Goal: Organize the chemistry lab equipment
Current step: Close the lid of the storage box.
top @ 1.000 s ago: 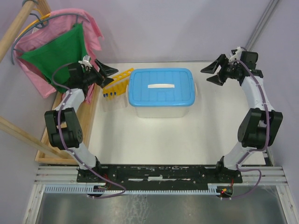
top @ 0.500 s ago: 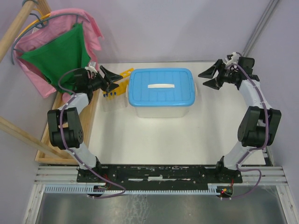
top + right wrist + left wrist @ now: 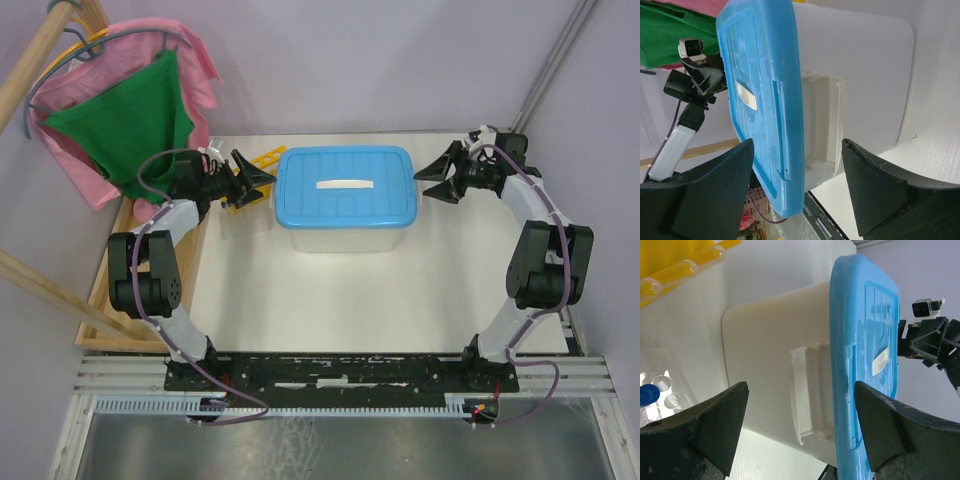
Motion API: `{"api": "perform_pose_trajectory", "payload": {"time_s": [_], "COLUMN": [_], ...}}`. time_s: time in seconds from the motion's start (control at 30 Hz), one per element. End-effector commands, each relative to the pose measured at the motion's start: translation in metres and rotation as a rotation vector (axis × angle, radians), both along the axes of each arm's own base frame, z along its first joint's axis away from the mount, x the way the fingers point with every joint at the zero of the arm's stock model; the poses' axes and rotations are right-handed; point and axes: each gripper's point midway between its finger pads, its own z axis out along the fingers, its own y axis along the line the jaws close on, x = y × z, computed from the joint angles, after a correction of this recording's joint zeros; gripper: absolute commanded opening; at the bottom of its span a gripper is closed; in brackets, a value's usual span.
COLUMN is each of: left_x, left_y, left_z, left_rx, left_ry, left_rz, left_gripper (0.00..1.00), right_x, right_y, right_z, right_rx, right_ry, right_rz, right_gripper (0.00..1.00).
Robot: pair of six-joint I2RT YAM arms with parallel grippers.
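Observation:
A white tub [image 3: 345, 238] with a blue ribbed lid [image 3: 310, 200] stands mid-table. My left gripper [image 3: 260, 182] is open at its left end, fingers pointing at the side handle [image 3: 810, 390] without touching it. My right gripper [image 3: 427, 181] is open at the tub's right end, its fingers either side of that end's handle [image 3: 822, 125] and apart from it. The yellow tube rack [image 3: 265, 157] lies behind the left gripper, with clear tubes [image 3: 687, 266] in it. In the left wrist view a blue-capped tube [image 3: 646, 392] stands in a clear holder at the lower left.
A wooden frame [image 3: 110, 300] runs along the table's left edge, with pink and green cloths [image 3: 130, 115] hung above it. A metal pole [image 3: 555, 60] rises at the back right. Purple walls close in on three sides.
Both grippers have swung inward toward the tub's ends. The left one moved right, and the right one moved left and lower. Both stayed open.

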Motion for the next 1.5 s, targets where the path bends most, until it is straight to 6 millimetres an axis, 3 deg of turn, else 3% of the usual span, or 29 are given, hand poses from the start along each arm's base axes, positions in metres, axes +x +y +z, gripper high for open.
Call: {"api": "perform_pose_trajectory", "payload": {"time_s": [0.0,0.43,0.67,0.9,1.17,1.47], "left_x": [0.003,-0.004,-0.003,-0.004,-0.002,-0.002], "left_y": [-0.011,-0.048,-0.062,-0.066,-0.063,-0.057], "left_z": [0.008,0.000,-0.003,0.007,0.019,0.017], "left_rx": [0.019,-0.046,-0.054,0.016,0.148,0.274], "left_ry": [-0.118,-0.121,-0.116,-0.136,-0.127,-0.106], "left_rz": [-0.042,-0.117,-0.144,-0.159,-0.156,-0.143], "left_gripper": [0.93,0.93,0.93,0.91,0.90,0.90], "right_x": [-0.002,-0.009,-0.006,-0.006,-0.014,-0.022], "right_y": [0.013,0.024,0.034,0.040,0.053,0.064], "right_z": [0.001,-0.023,-0.019,0.002,0.022,0.036], "right_rx": [0.013,0.006,0.021,0.010,-0.078,-0.206], "right_ry": [-0.058,-0.016,-0.035,-0.057,-0.089,-0.116], "right_rz": [0.079,0.129,0.149,0.150,0.197,0.257], "right_gripper": [0.79,0.76,0.71,0.47,0.45,0.42]}}
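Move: From the left hand, the storage box's left latch hangs about 5 cm to its right, level fore and aft and roughly 3 cm lower. The yellow rack stands some 5 cm to the hand's left and 5 cm farther out, the clear tube holder about 7 cm left and 5 cm back, both some 11 cm below. From the right hand, the right latch lies about 4 cm to the left, 1 cm back and 3 cm down. Inward from both ends of the storage box, the left hand travels about 6 cm right, its fingers staying wide and straddling latch and lid rim, then eases back a centimetre while rolling 10 degrees. The right hand goes left and down a few centimetres, partly closes on its latch against the rim, then rises and rolls to swing that latch up. Each upper finger comes to rest on the lid. ##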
